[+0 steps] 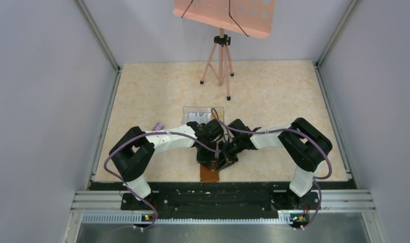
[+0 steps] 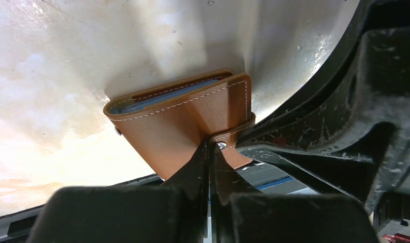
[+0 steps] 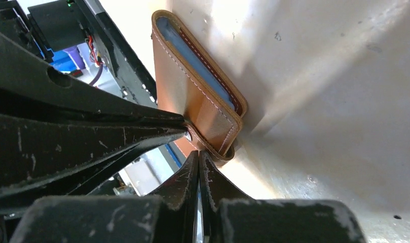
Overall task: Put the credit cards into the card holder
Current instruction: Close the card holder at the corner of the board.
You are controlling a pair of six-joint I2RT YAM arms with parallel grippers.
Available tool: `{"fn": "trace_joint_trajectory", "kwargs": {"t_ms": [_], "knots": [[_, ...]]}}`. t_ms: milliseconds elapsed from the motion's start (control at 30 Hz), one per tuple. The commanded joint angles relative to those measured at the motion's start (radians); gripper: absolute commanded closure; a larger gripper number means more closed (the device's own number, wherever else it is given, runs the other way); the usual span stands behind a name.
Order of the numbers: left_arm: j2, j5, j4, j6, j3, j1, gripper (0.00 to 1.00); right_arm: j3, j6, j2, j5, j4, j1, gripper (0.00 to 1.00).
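Note:
The card holder point(image 2: 177, 121) is a brown leather wallet lying folded at the table's near edge point(image 1: 209, 175). Pale blue edges of credit cards point(image 2: 164, 97) show between its leaves, and again in the right wrist view point(image 3: 195, 58). My left gripper point(image 2: 211, 148) is shut, its tips pinching the snap tab point(image 2: 228, 139). My right gripper point(image 3: 199, 153) is shut too, its tips against the same tab's loop point(image 3: 215, 147) from the other side. From above, the left gripper point(image 1: 209, 161) and the right gripper point(image 1: 227, 161) meet over the wallet.
A clear plastic box point(image 1: 203, 112) stands just behind the two wrists. A small purple object point(image 1: 157, 125) lies by the left arm. At the back stands a tripod point(image 1: 220, 63) carrying a pink board point(image 1: 225, 15). The black base rail point(image 1: 213, 195) runs right below the wallet.

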Motion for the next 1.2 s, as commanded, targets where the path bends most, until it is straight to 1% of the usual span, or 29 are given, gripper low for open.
{"fn": "trace_joint_trajectory", "kwargs": {"t_ms": [0, 100, 233, 400, 600, 667, 767, 800, 867, 900, 933, 967, 1033, 1167], "knots": [[0.082, -0.158, -0.083, 0.054, 0.001, -0.021, 1.0, 0.052, -0.029, 0.034, 0.07, -0.019, 0.039, 1.0], [0.088, -0.232, -0.129, 0.053, 0.029, -0.032, 1.0, 0.062, -0.032, 0.044, 0.11, -0.06, 0.044, 1.0], [0.103, -0.281, -0.165, 0.059, 0.054, -0.047, 1.0, 0.079, -0.042, 0.064, 0.145, -0.105, 0.049, 1.0], [0.181, -0.329, -0.205, 0.076, 0.08, -0.081, 1.0, 0.098, -0.052, 0.092, 0.182, -0.157, 0.055, 1.0], [0.255, -0.352, -0.191, 0.088, 0.056, -0.102, 1.0, 0.108, -0.059, 0.102, 0.22, -0.203, 0.061, 1.0], [0.257, -0.348, -0.176, 0.09, 0.047, -0.107, 1.0, 0.106, -0.064, 0.091, 0.218, -0.201, 0.06, 1.0], [0.215, -0.355, -0.155, 0.09, 0.046, -0.111, 1.0, 0.105, -0.067, 0.052, 0.216, -0.191, 0.061, 1.0], [0.192, -0.358, -0.148, 0.088, 0.046, -0.111, 0.97, 0.107, -0.066, 0.039, 0.213, -0.188, 0.06, 1.0], [0.132, -0.373, -0.135, 0.076, 0.049, -0.111, 0.74, 0.108, -0.061, 0.009, 0.203, -0.18, 0.059, 0.95], [0.099, -0.384, -0.129, 0.069, 0.054, -0.11, 0.64, 0.111, -0.057, -0.01, 0.2, -0.173, 0.06, 0.93], [0.061, -0.393, -0.124, 0.059, 0.059, -0.108, 0.56, 0.112, -0.051, -0.024, 0.197, -0.17, 0.06, 0.91], [0.025, -0.404, -0.122, 0.049, 0.065, -0.107, 0.5, 0.116, -0.047, -0.038, 0.195, -0.168, 0.06, 0.88], [-0.042, -0.418, -0.11, 0.033, 0.073, -0.097, 0.42, 0.124, -0.042, -0.07, 0.195, -0.167, 0.06, 0.81], [-0.144, -0.373, -0.072, 0.017, 0.066, -0.047, 0.39, 0.133, -0.024, -0.126, 0.203, -0.163, 0.054, 0.7]]}}
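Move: Both hands' shut fingertips are already down on the card holder's strap beside its snap. From the left hand the folded holder's middle is about 2 cm to the left, 1 cm back and 1 cm below; from the right hand it is roughly 3 cm left, level fore and aft, 1 cm below. The clear box stands some 19 cm ahead of the left hand and 5 cm to its left, the purple microphone about 9 cm ahead and 26 cm left. Both shut fingertips keep pressing on the strap at the snap. The left hand rolls about 15 degrees, its left side rising, while its tips work left and down by 1 to 1.5 cm; the right tips bear down almost in place, tilting slightly. Then the left fingers open a bit over half and go left, forward and up about 2 cm each way, clear of the holder, while the right ones open a quarter and rise about 1 cm. ##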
